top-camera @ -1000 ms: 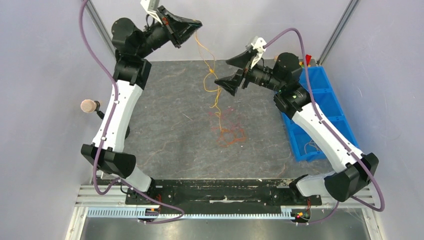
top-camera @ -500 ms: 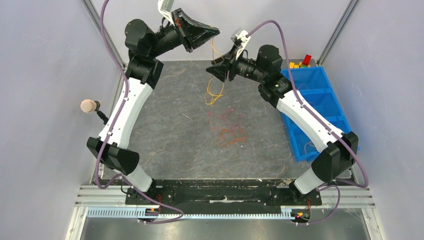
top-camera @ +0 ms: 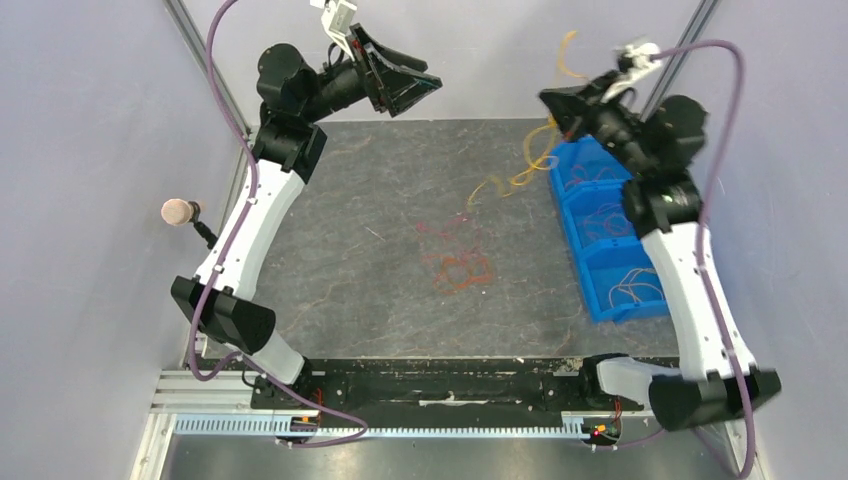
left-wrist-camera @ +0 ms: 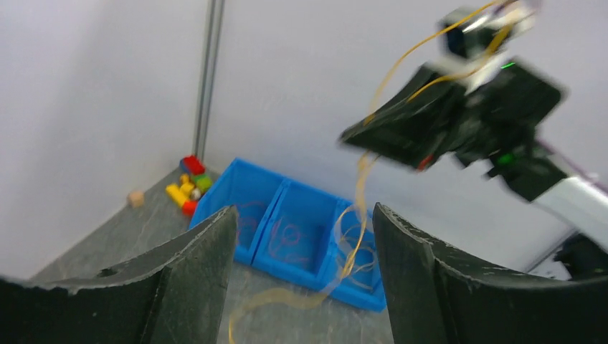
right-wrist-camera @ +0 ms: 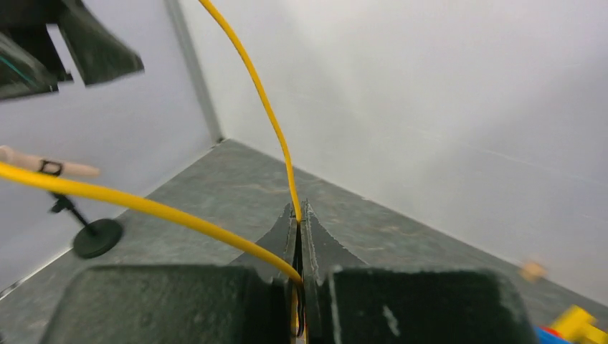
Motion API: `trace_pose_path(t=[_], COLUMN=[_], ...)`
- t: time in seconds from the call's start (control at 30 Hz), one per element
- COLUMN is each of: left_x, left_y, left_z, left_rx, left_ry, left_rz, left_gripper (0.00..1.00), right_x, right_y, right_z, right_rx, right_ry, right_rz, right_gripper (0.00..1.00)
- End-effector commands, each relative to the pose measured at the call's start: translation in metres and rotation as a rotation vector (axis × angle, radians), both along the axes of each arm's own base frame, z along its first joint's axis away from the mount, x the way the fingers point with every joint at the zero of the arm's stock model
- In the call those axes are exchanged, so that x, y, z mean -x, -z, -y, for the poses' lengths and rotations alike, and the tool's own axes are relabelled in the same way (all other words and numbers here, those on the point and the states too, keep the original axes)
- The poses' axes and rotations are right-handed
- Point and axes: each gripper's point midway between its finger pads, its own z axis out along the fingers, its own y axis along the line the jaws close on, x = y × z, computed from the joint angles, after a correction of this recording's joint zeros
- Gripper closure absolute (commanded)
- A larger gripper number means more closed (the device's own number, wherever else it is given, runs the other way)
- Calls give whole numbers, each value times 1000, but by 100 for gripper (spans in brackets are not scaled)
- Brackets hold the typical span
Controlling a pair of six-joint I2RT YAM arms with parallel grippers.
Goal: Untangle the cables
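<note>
My right gripper (top-camera: pixel 550 100) is held high at the back right, near the blue bin (top-camera: pixel 575 225), and is shut on a yellow-orange cable (top-camera: pixel 520 175). The cable hangs from it and trails down to the table by the bin's left wall. In the right wrist view the jaws (right-wrist-camera: pixel 298 218) are pressed together with the yellow cable (right-wrist-camera: pixel 262 100) coming out between them. A tangle of red cables (top-camera: pixel 460 265) lies on the table's middle. My left gripper (top-camera: pixel 418 92) is raised at the back left, open and empty. Its fingers (left-wrist-camera: pixel 197 265) frame the hanging cable (left-wrist-camera: pixel 358 193) from a distance.
The blue bin has three compartments, with thin cables lying in them (top-camera: pixel 630 285). Coloured toy bricks (left-wrist-camera: pixel 188 188) sit in the back right corner. A pink-tipped microphone on a stand (top-camera: pixel 177 211) is at the left edge. Grey walls enclose the table.
The left gripper opened and let go of the yellow cable. The right gripper shut on it and swung right toward the blue bin, dragging the cable away from the red tangle.
</note>
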Motion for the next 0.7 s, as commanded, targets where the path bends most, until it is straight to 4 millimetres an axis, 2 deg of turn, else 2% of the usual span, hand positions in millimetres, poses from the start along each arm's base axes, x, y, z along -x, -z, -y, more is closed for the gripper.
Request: trace_pose_path(t=[0.0, 0.17, 0.27, 0.33, 0.5, 0.67], left_x=[-9, -15, -18, -19, -22, -23], left_y=[33, 75, 92, 98, 108, 113], left_z=[-18, -18, -16, -14, -12, -9], left_rx=[-109, -163, -177, -177, -157, -149], left_ry=[-123, -128, -117, -109, -98, -83], left_rz=[44, -4, -40, -56, -86, -103], left_gripper=[24, 23, 22, 21, 21, 20], right_x=[31, 37, 47, 59, 87, 99], right_y=[-9, -11, -10, 5, 50, 95], right_z=[52, 115, 146, 161, 180, 194], right_rx=[48, 97, 170, 204, 274, 348], right_ry=[180, 419, 553, 617, 690, 740], right_rz=[1, -55, -100, -166, -251, -330], right_gripper=[100, 100, 100, 100, 100, 100])
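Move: The near compartment of the blue bins lies from the right hand, which already holds the yellow cable, about 20 cm to the right, 15 cm back and 44 cm below. The middle compartment is some 18 cm right and 3 cm back, and the red cables lie on the table about 12 cm left and 11 cm back. From the empty left hand the near compartment is roughly 35 cm right, 14 cm back and 50 cm down. Quickly rightward, about 18 cm, and then increasingly back towards its base, the right hand carries the dangling yellow cable over to the blue bins, rising slightly before sinking to end lower than it began. Its shut fingers keep their pinch while the wrist turns clockwise some 40 degrees and tips down. The left hand sinks, empty and still open. ##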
